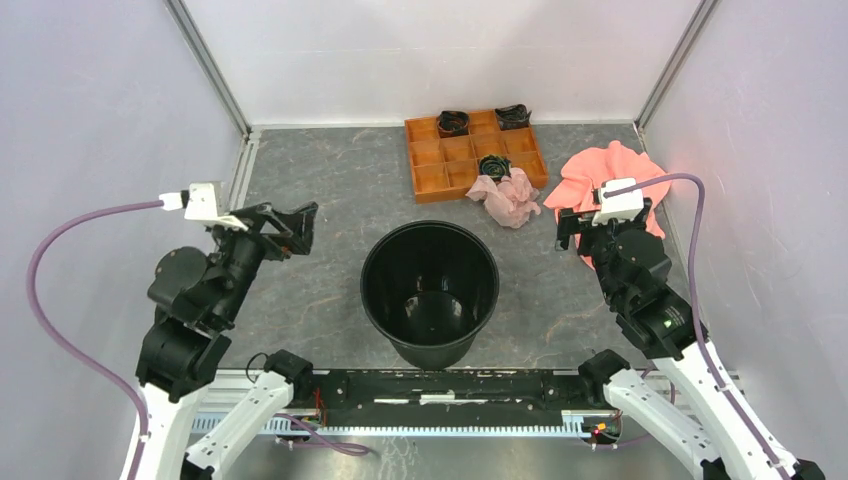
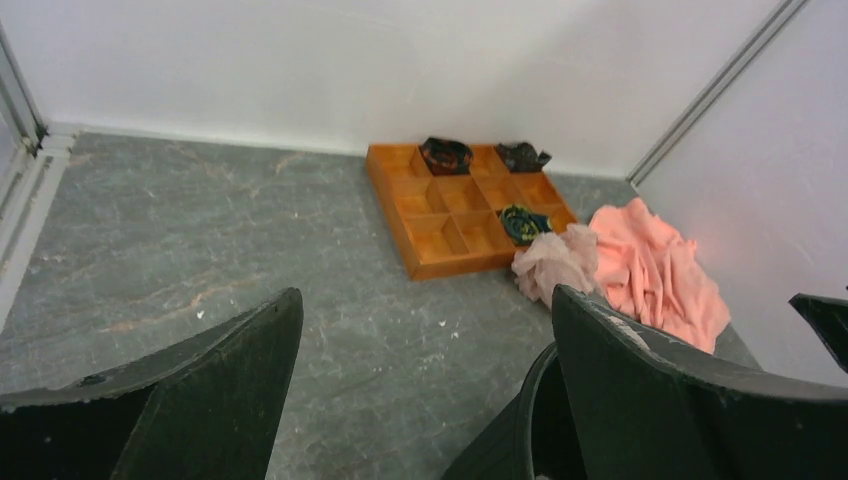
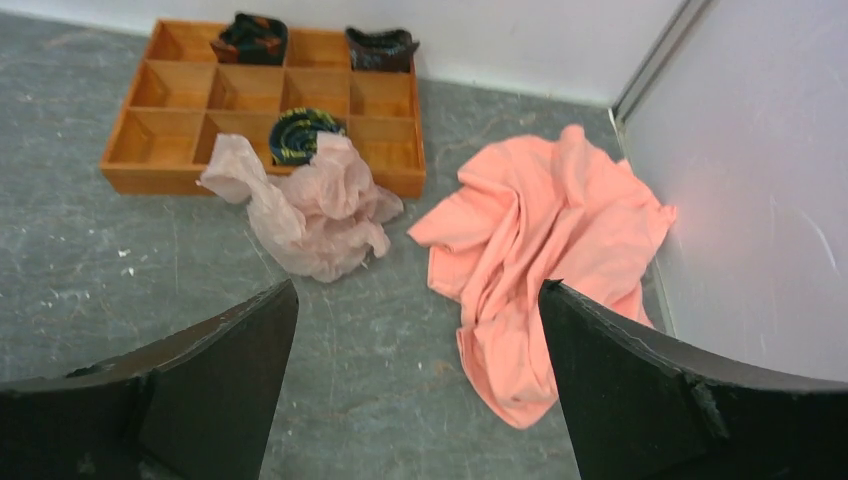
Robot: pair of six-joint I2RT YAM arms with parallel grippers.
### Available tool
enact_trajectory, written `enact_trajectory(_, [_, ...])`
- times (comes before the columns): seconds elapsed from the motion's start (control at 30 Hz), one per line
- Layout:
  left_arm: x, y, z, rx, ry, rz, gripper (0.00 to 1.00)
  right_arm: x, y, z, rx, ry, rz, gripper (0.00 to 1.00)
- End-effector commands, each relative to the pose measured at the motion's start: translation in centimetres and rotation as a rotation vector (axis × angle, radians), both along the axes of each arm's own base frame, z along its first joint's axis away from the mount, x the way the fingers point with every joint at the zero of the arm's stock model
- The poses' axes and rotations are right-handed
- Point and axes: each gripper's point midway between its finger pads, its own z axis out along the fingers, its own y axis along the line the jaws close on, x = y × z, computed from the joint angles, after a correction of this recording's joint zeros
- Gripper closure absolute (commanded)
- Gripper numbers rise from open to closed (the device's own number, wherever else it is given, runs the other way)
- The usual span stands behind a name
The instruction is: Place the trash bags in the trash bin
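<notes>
The pale pink crumpled trash bag (image 1: 508,196) lies on the table against the front edge of the orange tray; it also shows in the right wrist view (image 3: 305,205) and the left wrist view (image 2: 556,262). The round black trash bin (image 1: 430,290) stands upright in the middle, nothing visible inside; its rim shows in the left wrist view (image 2: 530,420). My left gripper (image 1: 298,228) is open and empty, left of the bin. My right gripper (image 1: 585,228) is open and empty, right of the bin, above the salmon cloth's edge.
An orange compartment tray (image 1: 440,178) stands at the back with three dark rolled items in its cells. A salmon-pink cloth (image 1: 600,172) lies crumpled at the back right by the wall. White walls and metal posts close in the table.
</notes>
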Motion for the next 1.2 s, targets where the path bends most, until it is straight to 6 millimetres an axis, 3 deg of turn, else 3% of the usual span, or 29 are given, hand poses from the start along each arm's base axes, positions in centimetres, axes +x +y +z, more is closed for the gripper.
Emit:
enact_trajectory(0.0, [1.0, -1.9, -1.4, -0.022, 0.082, -0.072, 0.0, -0.2, -1.0, -2.2, 0.022, 0.088, -0.044, 0.02])
enact_trajectory(0.27, [2.4, -3.2, -5.1, 0.004, 0.21, -0.111, 0.0, -1.2, -0.6, -6.4, 0.042, 0.251, -0.021, 0.02])
enact_trajectory(0.4, [2.5, -3.1, -6.1, 0.023, 0.246, -0.104, 0.0, -2.5, 0.2, -10.6, 0.047, 0.405, 0.014, 0.02])
enact_trajectory(0.57, [2.3, -3.0, -6.5, 0.018, 0.257, -0.102, 0.0, -5.7, 2.8, -17.6, 0.078, 0.671, 0.153, 0.02])
enact_trajectory(0.7, [2.4, -3.3, -6.8, 0.005, 0.263, -0.111, 0.0, -9.0, 5.7, -21.1, 0.18, 0.849, 0.303, 0.02])
enact_trajectory(0.8, [2.3, -3.6, -6.7, -0.006, 0.267, -0.129, 0.0, -12.7, 8.5, -23.8, 0.287, 1.005, 0.477, 0.02])
enact_trajectory(0.93, [1.9, -3.4, -6.4, -0.016, 0.251, -0.121, 0.0, -16.9, 11.5, -25.0, 0.415, 1.145, 0.7, 0.02])
enact_trajectory(1.1, [1.6, -3.2, -6.0, -0.025, 0.237, -0.12, 0.0, -18.0, 15.3, -22.9, 0.609, 1.114, 0.849, 0.02])
enact_trajectory(1.17, [1.5, -3.2, -5.9, -0.032, 0.235, -0.12, 0.0, -17.5, 16.8, -21.7, 0.72, 1.048, 0.874, 0.02])
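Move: The trash bin's middle lies about 14 cm back from the right hand, some 27 cm to its left and 17 cm below. The crumpled pink bag lies about 15 cm ahead of that hand, 9 cm left and 27 cm down; the pink cloth 14 cm ahead, 14 cm right and 29 cm down. From the left hand the bin's middle is roughly 8 cm back, 22 cm right and 27 cm below. Drop the open right gripper some 26 cm, first almost straight down, then sweeping back and left in beside the bin's lower right wall, swinging the fingers from forward to point left and down at it. Ease the left gripper down about 6 cm and slightly right towards the bin, tipping its fingers down a little and keeping them open, then let it hover. ##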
